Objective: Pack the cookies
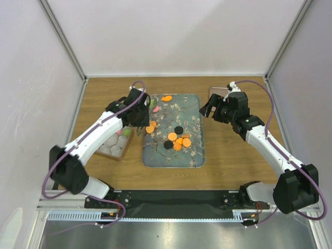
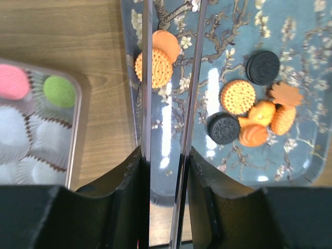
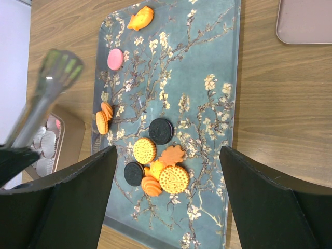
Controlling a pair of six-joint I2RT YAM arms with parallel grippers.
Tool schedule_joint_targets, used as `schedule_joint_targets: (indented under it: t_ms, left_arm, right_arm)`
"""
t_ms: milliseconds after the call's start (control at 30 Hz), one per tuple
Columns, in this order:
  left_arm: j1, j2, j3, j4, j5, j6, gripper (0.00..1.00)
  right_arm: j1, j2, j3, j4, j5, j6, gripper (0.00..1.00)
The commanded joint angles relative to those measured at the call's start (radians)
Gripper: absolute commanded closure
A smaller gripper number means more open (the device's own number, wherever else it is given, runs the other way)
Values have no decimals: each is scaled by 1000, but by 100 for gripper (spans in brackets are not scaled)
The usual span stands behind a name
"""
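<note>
The cookies lie on a floral tray (image 1: 193, 155). A cluster of orange and black ones (image 1: 178, 140) sits mid-tray, with a pink one (image 1: 155, 109) and an orange fish-shaped one (image 1: 166, 98) farther back. My left gripper (image 1: 136, 116) is shut on metal tongs (image 2: 147, 104). The tong blades run either side of two overlapping orange cookies (image 2: 155, 67) at the tray's left edge; I cannot tell whether they pinch them. My right gripper (image 1: 210, 110) hangs open and empty above the tray's right edge.
A box of white paper cups (image 2: 78, 129) stands left of the tray, holding a pink cookie (image 2: 13, 81) and a green one (image 2: 58, 91). A pinkish lid (image 3: 306, 21) lies on the wood beyond the tray's far right corner.
</note>
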Motion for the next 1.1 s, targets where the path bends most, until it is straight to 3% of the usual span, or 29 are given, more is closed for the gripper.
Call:
schedule_joint_targets:
  t_ms: [0, 433, 700, 1067]
  left_arm:
    - [28, -137, -32, -28, -8, -12, 61]
    - [401, -540, -283, -171, 27, -10, 62]
    - [547, -558, -326, -208, 36, -61, 63]
    - [614, -551, -372, -231, 25, -132, 61]
  right_arm:
    - [-2, 3, 23, 16, -6, -7, 13]
    - [-4, 23, 22, 28, -40, 5, 13]
    - [-2, 20, 19, 33, -49, 9, 13]
    - [-4, 18, 16, 34, -55, 11, 13]
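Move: The cookie box, where the held green cookie is headed, has its middle about 16 cm to the left of the left hand, level with it fore and aft and some 14 cm below. That cookie sits in the tongs' far end, roughly 12 cm ahead and 3 cm right. The green cookie already in the box is about 11 cm left and 4 cm ahead; the tray's orange cookies lie 7 cm ahead, 1 cm right. From the right hand the box is some 40 cm left and 4 cm back. The green cookie, still clamped in the tongs, is carried off the tray's side towards the left part of the cookie box: the left hand sweeps about 18 cm left and 10 cm back, rising some 3 cm early on and then sinking as much again while it slows. The wrist turns nearly 40 degrees counter-clockwise, and the fingers keep their hold on the tongs. ##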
